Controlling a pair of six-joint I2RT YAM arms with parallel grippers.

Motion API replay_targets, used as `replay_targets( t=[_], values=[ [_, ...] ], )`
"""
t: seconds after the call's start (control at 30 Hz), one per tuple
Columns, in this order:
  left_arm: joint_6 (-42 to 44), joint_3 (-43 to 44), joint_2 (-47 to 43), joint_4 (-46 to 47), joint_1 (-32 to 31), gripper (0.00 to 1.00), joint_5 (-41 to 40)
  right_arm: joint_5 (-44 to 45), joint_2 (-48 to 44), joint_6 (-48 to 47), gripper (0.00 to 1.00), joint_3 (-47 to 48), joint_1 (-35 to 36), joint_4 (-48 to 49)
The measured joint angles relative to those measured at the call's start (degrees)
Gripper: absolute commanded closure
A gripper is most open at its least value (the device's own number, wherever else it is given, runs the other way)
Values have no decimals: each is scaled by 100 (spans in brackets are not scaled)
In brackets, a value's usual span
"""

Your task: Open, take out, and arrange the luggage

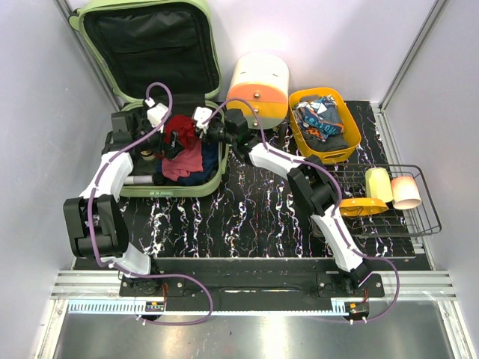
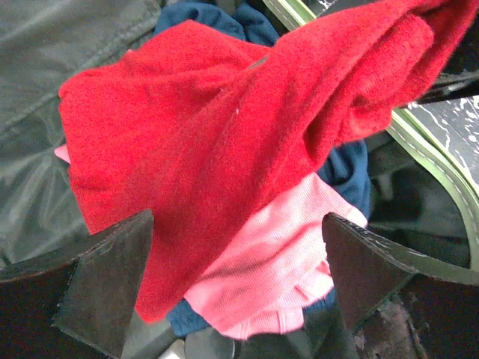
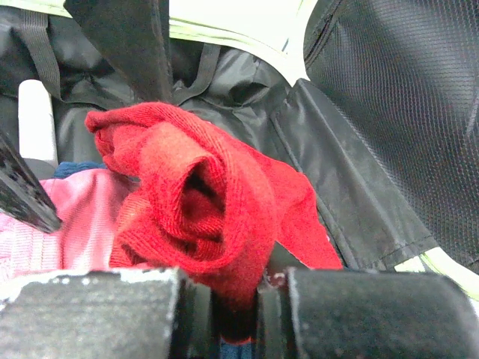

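The pale green luggage lies open at the back left, its black-lined lid standing up behind it. A pile of clothes fills its base: a red cloth on top, with a pink garment and a navy one beneath. My right gripper is shut on a bunched fold of the red cloth, lifting it off the pile. My left gripper hangs open above the pink garment, its fingers wide apart with the red cloth loose between them. The red cloth stretches across the left wrist view.
A cream-and-orange cylindrical box stands right of the luggage. Beside it is an orange bin holding patterned clothes. A wire rack at the right carries a yellow and a pink cup and an orange piece. A white cylinder lies inside the luggage.
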Motion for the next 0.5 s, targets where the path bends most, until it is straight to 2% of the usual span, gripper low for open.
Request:
replay_targets(
  t=[0.13,0.23,0.27,0.33,0.37,0.47,0.5],
  values=[
    [-267,-332,50,931,-199,2,-249,52,-85,179,100,-76,0,33],
    [-525,-380,157,1357,-293,9,-352,74,-232,254,100,-223,0,50],
    [-660,-374,251,1563,-308,22,-367,94,-282,297,100,-258,0,55],
    [-804,-345,380,1716,-313,36,-365,120,-352,378,100,-291,0,122],
    [-835,-317,428,1727,-321,47,-361,142,-380,402,100,-306,0,153],
    [-881,-138,564,1687,-317,66,-352,203,-494,433,100,-428,-9,223],
    [-876,-76,579,1655,-297,82,-326,221,-533,444,100,-476,-24,221]
  ],
)
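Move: The red cloth's hanging part centres about 5 cm ahead of the open left hand, 3 cm to its right and some 4 cm lower. The pink cloth under it lies about 6 cm back, 5 cm right and 11 cm below the left hand; the navy cloth is 12 cm right, 6 cm back and similarly low. The right hand grips the red cloth's other end, with the cloth's middle 7 cm to its left, level fore and aft, some 5 cm below. Around the red cloth's hanging part the left fingers close from wide open to a bit under half, seeming to touch it by the end, after the hand has pushed forward about 4 cm and slightly right into it. The right hand keeps its pinch on the other end and lifts about 3 cm, drifting a little left. ##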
